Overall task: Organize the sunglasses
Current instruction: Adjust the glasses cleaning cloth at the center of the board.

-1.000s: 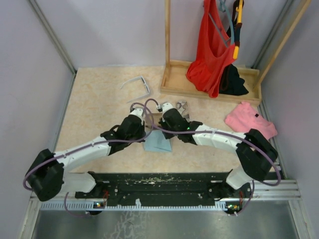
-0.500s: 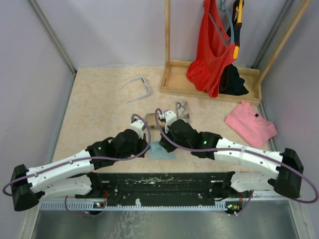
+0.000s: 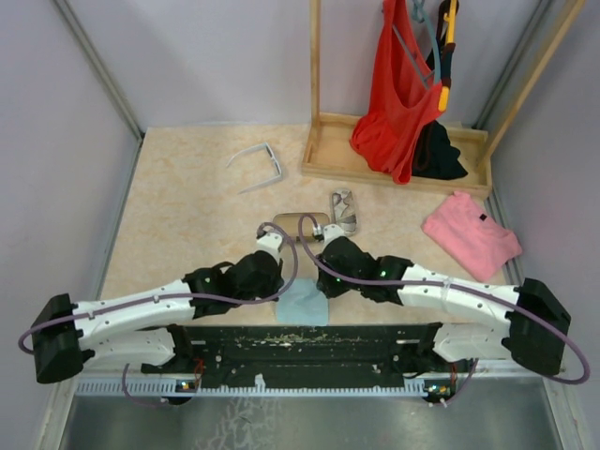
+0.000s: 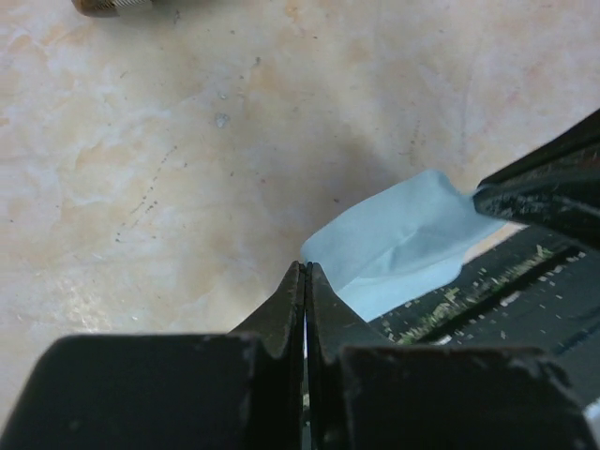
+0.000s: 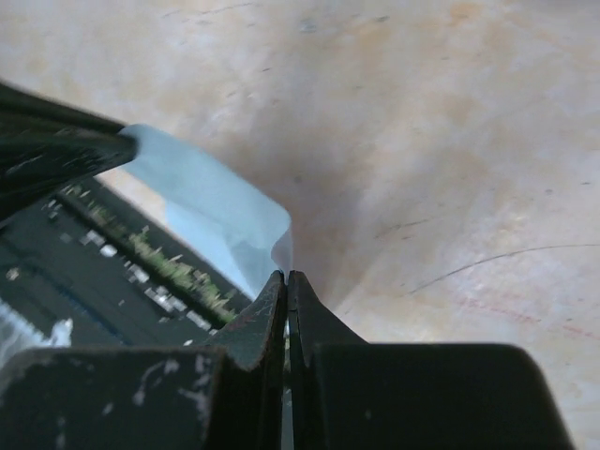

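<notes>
A light blue cloth (image 3: pixel 302 302) is held up above the table's near edge. My left gripper (image 3: pixel 281 287) is shut on its left corner, and my right gripper (image 3: pixel 321 283) is shut on its right corner. The left wrist view shows the cloth (image 4: pixel 403 248) stretched from the left gripper (image 4: pixel 306 266) to the other gripper's fingers (image 4: pixel 548 187). In the right wrist view the cloth (image 5: pixel 206 202) runs from the right gripper (image 5: pixel 286 274) leftwards. The white-framed sunglasses (image 3: pixel 258 164) lie open at the back. A folded thin wire-framed pair (image 3: pixel 344 211) lies mid-table.
A brown case (image 3: pixel 302 223) lies just beyond the grippers, left of the wire-framed pair. A wooden rack tray (image 3: pixel 328 155) with a red garment (image 3: pixel 398 89) stands at the back right. A pink cloth (image 3: pixel 469 234) lies on the right. The black base rail (image 3: pixel 309 342) runs along the near edge.
Both arms have drawn back toward the near edge, pulling the light blue cloth with them. The brown case now shows fully. The sunglasses have not moved.
</notes>
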{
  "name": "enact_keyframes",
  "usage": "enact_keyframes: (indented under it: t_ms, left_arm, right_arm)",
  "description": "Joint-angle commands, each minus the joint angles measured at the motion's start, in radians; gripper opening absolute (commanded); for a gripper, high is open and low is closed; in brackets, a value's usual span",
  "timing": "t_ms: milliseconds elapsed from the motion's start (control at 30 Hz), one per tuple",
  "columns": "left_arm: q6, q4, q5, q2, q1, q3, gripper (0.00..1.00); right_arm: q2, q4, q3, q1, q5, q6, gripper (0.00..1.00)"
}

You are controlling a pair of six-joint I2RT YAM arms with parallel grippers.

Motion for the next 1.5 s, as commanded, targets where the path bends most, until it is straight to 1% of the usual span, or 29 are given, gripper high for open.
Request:
enact_keyframes:
  t_ms: [0,67,200,333,500,700,867,1033,1167,1267,1467]
  left_arm:
    - [0.086,0.176,-0.076,0.057,0.017,-0.025,0.01]
    - [0.129,0.261,-0.053,0.1,0.042,-0.035,0.01]
    - [0.197,0.37,-0.012,0.167,0.089,-0.044,0.01]
    - [0.26,0.483,0.011,0.183,0.123,-0.083,0.01]
    - [0.303,0.567,0.046,0.195,0.19,-0.126,0.01]
    - [0.332,0.611,0.096,0.204,0.22,-0.166,0.01]
    - [0.336,0.635,0.139,0.201,0.219,-0.201,0.01]
    - [0.319,0.641,0.158,0.196,0.219,-0.219,0.01]
    - [0.316,0.652,0.139,0.189,0.218,-0.241,0.01]
    - [0.306,0.65,0.085,0.183,0.22,-0.253,0.01]
    - [0.332,0.676,0.03,0.209,0.22,-0.23,0.01]
  right_arm:
    - [0.03,0.186,-0.032,-0.088,0.018,-0.042,0.0]
    - [0.051,0.243,-0.042,-0.119,0.016,-0.074,0.0]
    - [0.107,0.331,-0.049,-0.158,0.027,-0.141,0.0]
    - [0.151,0.406,-0.061,-0.173,0.05,-0.213,0.0]
    - [0.179,0.452,-0.07,-0.189,0.113,-0.272,0.0]
    - [0.187,0.484,-0.106,-0.212,0.133,-0.283,0.0]
    - [0.168,0.548,-0.166,-0.213,0.106,-0.287,0.0]
    - [0.147,0.577,-0.211,-0.213,0.089,-0.29,0.0]
    - [0.13,0.613,-0.234,-0.212,0.059,-0.297,0.0]
    - [0.114,0.653,-0.26,-0.213,0.045,-0.303,0.0]
    - [0.112,0.719,-0.258,-0.212,0.112,-0.346,0.0]
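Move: Each hand pinches a far corner of the pale blue cleaning cloth, its middle about 7 cm behind both hands and 7 cm inward, some 4 cm lower. The bare board where it goes is roughly level with the hands and 9 cm below: 8 cm right of the left hand, 6 cm left of the right. The open plaid glasses case lies some 18 cm ahead and 7 cm inward of each; the patterned case is about 23 cm ahead and 8 cm right of the right hand. The right fingers keep their pinch on the cloth's far right corner while the left fingers, shut throughout, end clear of the left one. Both hands sweep the cloth forward towards the open glasses case, 8 to 10 cm, the fingers tilting up some 10 to 20 degrees, then mostly sink, ending about 5 cm lower and drawn back 1 cm; the right drifts 3 cm outward. ##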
